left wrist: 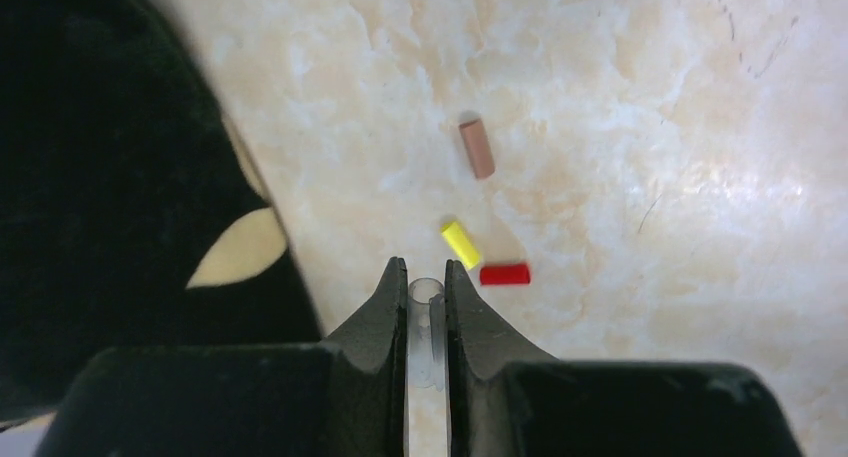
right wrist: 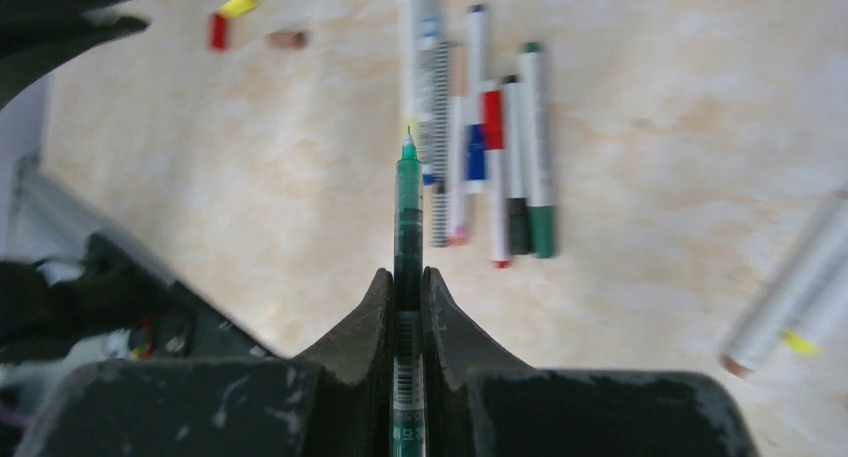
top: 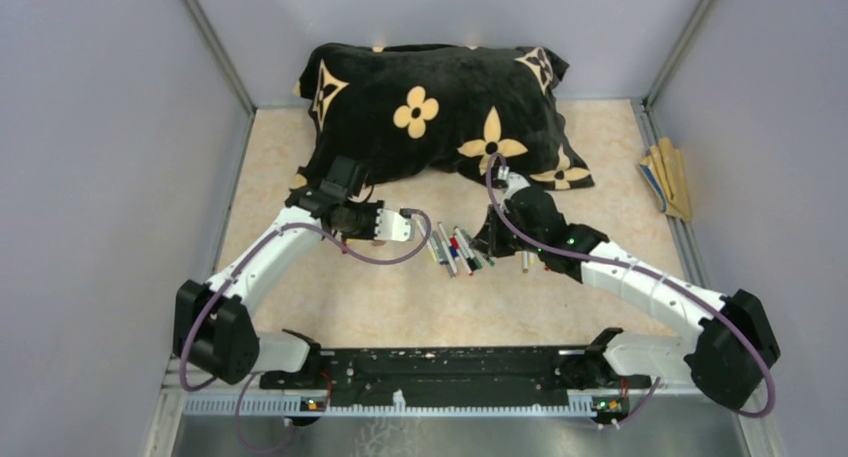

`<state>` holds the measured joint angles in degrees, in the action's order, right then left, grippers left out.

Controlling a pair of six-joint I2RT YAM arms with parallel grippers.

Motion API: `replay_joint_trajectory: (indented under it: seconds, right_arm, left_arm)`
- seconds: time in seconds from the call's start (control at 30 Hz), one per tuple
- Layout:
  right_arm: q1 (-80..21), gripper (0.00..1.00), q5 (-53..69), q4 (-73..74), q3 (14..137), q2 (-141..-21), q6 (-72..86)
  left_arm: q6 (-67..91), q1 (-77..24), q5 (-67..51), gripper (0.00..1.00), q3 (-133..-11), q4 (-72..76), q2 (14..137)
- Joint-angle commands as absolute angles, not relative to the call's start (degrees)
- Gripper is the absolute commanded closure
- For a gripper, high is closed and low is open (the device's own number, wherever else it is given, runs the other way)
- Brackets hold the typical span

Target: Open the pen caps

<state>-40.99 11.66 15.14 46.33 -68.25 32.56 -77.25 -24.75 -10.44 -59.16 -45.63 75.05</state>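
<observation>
My left gripper (left wrist: 425, 272) is shut on a clear pen cap (left wrist: 426, 312) that stands between its jaws, low over the table. Just beyond its tips lie loose pen caps: a yellow one (left wrist: 461, 244), a red one (left wrist: 505, 274) and a brownish one (left wrist: 477, 148). My right gripper (right wrist: 407, 275) is shut on a green pen (right wrist: 407, 202), whose bare tip points away from me. Several capped pens (right wrist: 495, 147) lie side by side past it, seen between the two grippers (top: 455, 249) from above. Left gripper (top: 408, 225) and right gripper (top: 490, 239) face each other.
A black pillow with cream flowers (top: 440, 107) lies behind both arms and fills the left of the left wrist view (left wrist: 100, 177). Two white pens (right wrist: 790, 297) lie off to the right. Folded tan cloths (top: 668, 177) rest by the right wall.
</observation>
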Motion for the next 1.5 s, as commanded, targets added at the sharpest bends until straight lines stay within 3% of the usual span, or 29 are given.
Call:
replay_joint_trajectory:
  seconds: [0.0,0.3,0.53,0.7,0.93,1.03,1.2,1.33,1.37,1.47]
  right_arm:
    - [-40.6,1.00,-16.4,14.0,41.1,-64.3,31.7]
    - [-36.3,1.00,-29.7,11.2,33.8,-64.3,34.4]
    - [-30.2,1.00,-26.8,6.5,30.8,-65.2,33.2]
    - [-27.8,1.00,-25.6,1.8,30.9,-70.2,30.7]
    - [-27.1,1.00,-24.8,-1.7,32.0,-75.9,28.8]
    - [-27.1,0.96,-24.6,-2.2,32.6,-76.9,28.8]
    - [-27.0,0.81,-24.4,-1.4,33.8,-77.9,28.5]
    - [-27.0,0.68,-24.1,-0.4,34.4,-77.5,27.8]
    - [-27.1,0.67,-24.0,-0.1,34.5,-77.2,27.7]
    - [-27.0,0.66,-23.4,1.3,35.4,-76.0,27.6]
  left_arm:
    - [-68.5,-24.7,-15.9,1.00,-58.9,-43.4,82.0]
    - [-62.4,-24.8,-18.8,1.00,-52.1,-37.5,85.1]
    - [-61.3,-24.8,-17.7,0.79,-47.2,-32.1,86.1]
    - [-60.5,-24.7,-17.2,0.72,-46.6,-30.7,88.1]
    - [-59.8,-24.8,-17.3,0.53,-47.0,-31.6,87.0]
    - [-59.1,-24.8,-18.0,0.45,-48.7,-33.6,86.4]
    - [-57.8,-24.7,-19.1,0.41,-52.8,-38.0,85.8]
    - [-56.1,-24.1,-21.4,0.25,-58.4,-42.6,85.0]
    - [-55.8,-23.8,-22.1,0.20,-60.0,-43.7,84.8]
    - [-54.4,-22.9,-23.9,0.18,-64.4,-45.9,84.4]
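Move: The left hand holds the clear cap. Its bare landing spot lies 3 cm back, 1 cm right and about 12 below, with the brown cap roughly 2 ahead and 2 right of the hand, the yellow cap 4 ahead and 3 left. The right hand carries the uncapped green pen; its slot is about 9 ahead, 17 right, 12 below, with the open yellow pen 2 cm left of that slot, the open red pen 2 right and 1 nearer. Both hands set down what they hold and let go. The right swings some 17 cm right while sinking 11 and reaching 9 forward, turning clockwise and steepening its fingers to lay the green pen between the open pens, then parts them partway. The left drops 11 cm, easing back and tilting about 20 degrees, opens wide at the table, then rises about 6 cm. ##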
